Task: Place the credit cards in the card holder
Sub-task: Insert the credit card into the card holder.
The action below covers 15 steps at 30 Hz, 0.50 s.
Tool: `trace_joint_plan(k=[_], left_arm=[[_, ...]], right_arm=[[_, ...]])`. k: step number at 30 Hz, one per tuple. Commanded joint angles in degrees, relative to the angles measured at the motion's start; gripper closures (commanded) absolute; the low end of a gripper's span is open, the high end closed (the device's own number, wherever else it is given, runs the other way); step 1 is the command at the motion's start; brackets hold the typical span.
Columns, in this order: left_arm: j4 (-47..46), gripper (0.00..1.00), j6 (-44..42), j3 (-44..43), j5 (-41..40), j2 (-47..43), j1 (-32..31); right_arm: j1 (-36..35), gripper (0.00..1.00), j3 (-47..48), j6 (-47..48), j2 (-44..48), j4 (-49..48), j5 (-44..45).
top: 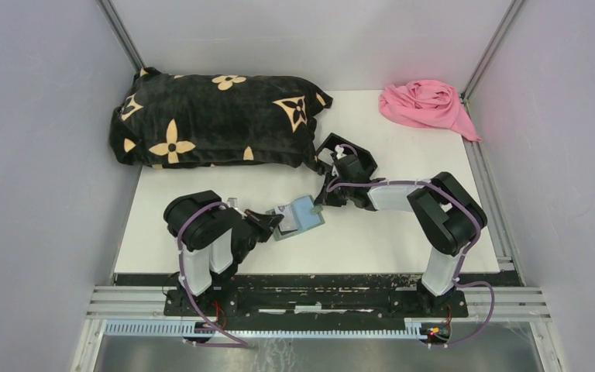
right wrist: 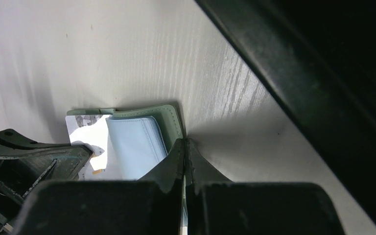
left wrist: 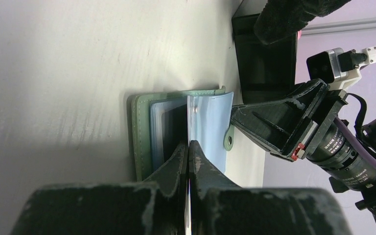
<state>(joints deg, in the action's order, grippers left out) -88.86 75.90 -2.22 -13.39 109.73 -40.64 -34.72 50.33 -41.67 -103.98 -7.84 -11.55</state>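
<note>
The sage-green card holder (top: 304, 217) lies open on the white table between both grippers, its pale blue sleeves (left wrist: 210, 117) showing. My left gripper (left wrist: 188, 144) is shut on a thin credit card (right wrist: 84, 128), seen edge-on, whose far end sits between the sleeves. In the top view this gripper (top: 277, 222) is at the holder's left side. My right gripper (right wrist: 184, 142) is shut on the edge of the holder's green cover (right wrist: 169, 120). It reaches in from the right (top: 324, 203). Another credit card is visible in the black box.
A black open-topped box (top: 350, 159) stands just behind the right gripper, and its wall (right wrist: 293, 83) runs close beside it. A black flowered pillow (top: 217, 120) fills the back left. A pink cloth (top: 426, 105) lies at the back right.
</note>
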Motion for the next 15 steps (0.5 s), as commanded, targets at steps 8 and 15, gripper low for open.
trace_joint_plan(k=[8,15], left_arm=[[-6.65,0.97,-4.35,1.95,6.79,-6.22,-0.65],[12.5,0.97,-8.88,2.45,2.7,-22.84,-2.0]], right_arm=[[-0.72,0.99,-3.89,-0.48,-4.53,2.38,3.57],[-0.75,0.99,-4.59,-2.17,-4.55,1.06,4.32]])
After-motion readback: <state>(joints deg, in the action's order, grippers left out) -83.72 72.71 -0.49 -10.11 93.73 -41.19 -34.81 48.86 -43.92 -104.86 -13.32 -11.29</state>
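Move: The left hand still pinches the credit card at the open card holder, whose middle lies about 4 cm to its right, level fore and aft and roughly 2 cm below. The black tray is some 16 cm ahead and 17 cm to the right of this hand. From the right hand, whose closed tips are at the holder's right edge, the holder's middle lies about 5 cm left and 3 cm back; the black tray is 12 cm ahead and 7 cm right. Keeping its pinch on the credit card, the left hand lifts away from the card holder, slowly at first and then quickly, about 5 cm up in all with only a slight drift to the right, while its fingers tip up by under 10 degrees. The right hand stays almost in place, creeping under 1 cm forward and left, its shut fingertips still against the holder's right edge. ##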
